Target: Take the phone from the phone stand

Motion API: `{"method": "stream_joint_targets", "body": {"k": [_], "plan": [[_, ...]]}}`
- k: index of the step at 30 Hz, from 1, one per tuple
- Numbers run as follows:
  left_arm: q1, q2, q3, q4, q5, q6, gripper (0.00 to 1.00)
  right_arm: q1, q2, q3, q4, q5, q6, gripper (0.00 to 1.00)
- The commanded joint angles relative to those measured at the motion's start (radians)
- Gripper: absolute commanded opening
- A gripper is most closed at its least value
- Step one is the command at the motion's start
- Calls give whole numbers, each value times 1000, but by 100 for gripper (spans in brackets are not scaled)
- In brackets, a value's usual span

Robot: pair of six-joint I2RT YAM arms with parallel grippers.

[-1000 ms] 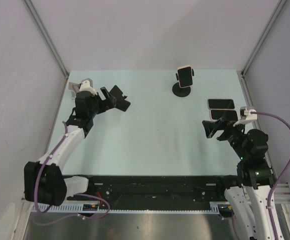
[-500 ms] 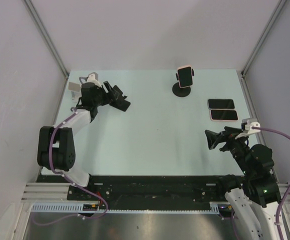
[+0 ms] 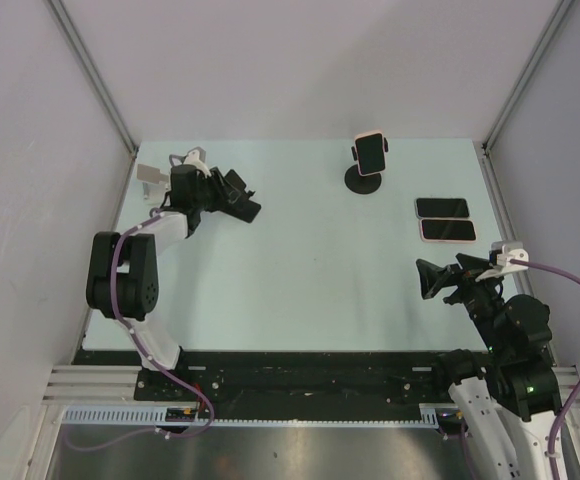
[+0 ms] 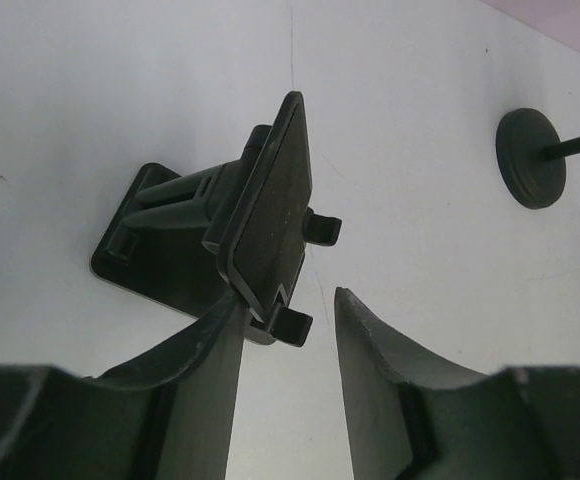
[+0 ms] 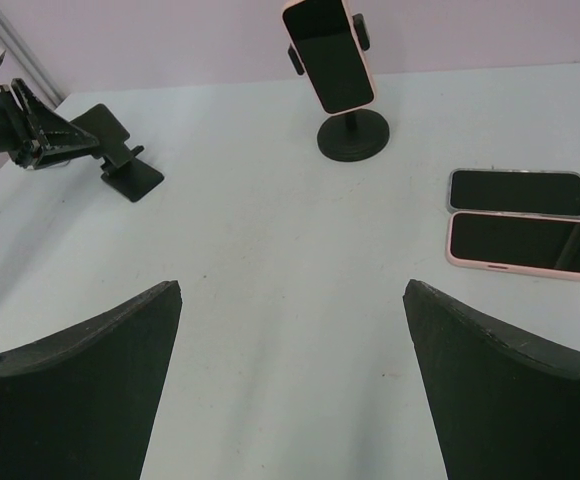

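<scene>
A phone [image 3: 371, 153] in a pink case sits upright in the clamp of a black phone stand with a round base [image 3: 365, 181] at the far middle of the table. The right wrist view shows this phone [image 5: 330, 50] and the stand's base [image 5: 353, 135] well ahead. My right gripper [image 3: 427, 280] hangs wide open and empty over the near right of the table, its fingertips [image 5: 170, 292] far apart. My left gripper [image 3: 220, 194] is at the far left, partly open with a bare gap. Its left fingertip [image 4: 232, 318] is at the lower clip of a second, empty black stand [image 4: 270, 200].
Two phones lie flat at the far right: a dark one [image 3: 442, 208] and a pink-cased one [image 3: 447, 230] just nearer. The empty stand [image 3: 244, 208] stands at the far left. Grey walls close in the table on three sides.
The left jaws have narrowed while that arm folded back, the gripper staying by the empty stand. The right arm has drawn back from the flat phones toward the near edge.
</scene>
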Motion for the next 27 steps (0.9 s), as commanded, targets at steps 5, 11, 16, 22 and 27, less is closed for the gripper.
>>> {"method": "stream_joint_targets", "body": {"k": [5, 11, 16, 22, 27], "plan": [[31, 31, 23, 111, 55, -52, 38, -28, -11, -3, 33, -36, -10, 99], [49, 39, 5, 163, 79, -72, 32, -31, -10, -3, 30, -39, -13, 99], [55, 30, -26, 213, 104, -84, 14, -31, -10, -4, 33, -43, -14, 99], [75, -77, -145, 293, 78, -118, 0, -31, -11, -4, 33, -50, -16, 99], [152, -169, -268, 408, 47, -161, 0, -25, -17, -4, 33, -56, -17, 99]]}}
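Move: The empty phone stand's middle lies just past the left fingers, about 4 cm ahead, 2 cm right and 3 cm lower, with its plate's near edge already at the half-open fingertips. From that hand, the white stand is some 22 cm left and 7 cm farther out, and the round stand with its phone about 40 cm right and 10 cm out. From the waiting right hand, the empty phone stand is roughly 33 cm ahead, 52 cm left and 20 cm below. The near edge of the phone stand's empty plate gets pinched: the left hand eases forward about 1.5 cm and slightly left while its fingers close from half open to shut. Keeping hold, it then drags the stand back about 3 cm and a little left, the hand tilting some 10 degrees, left side down and fingertips up. ##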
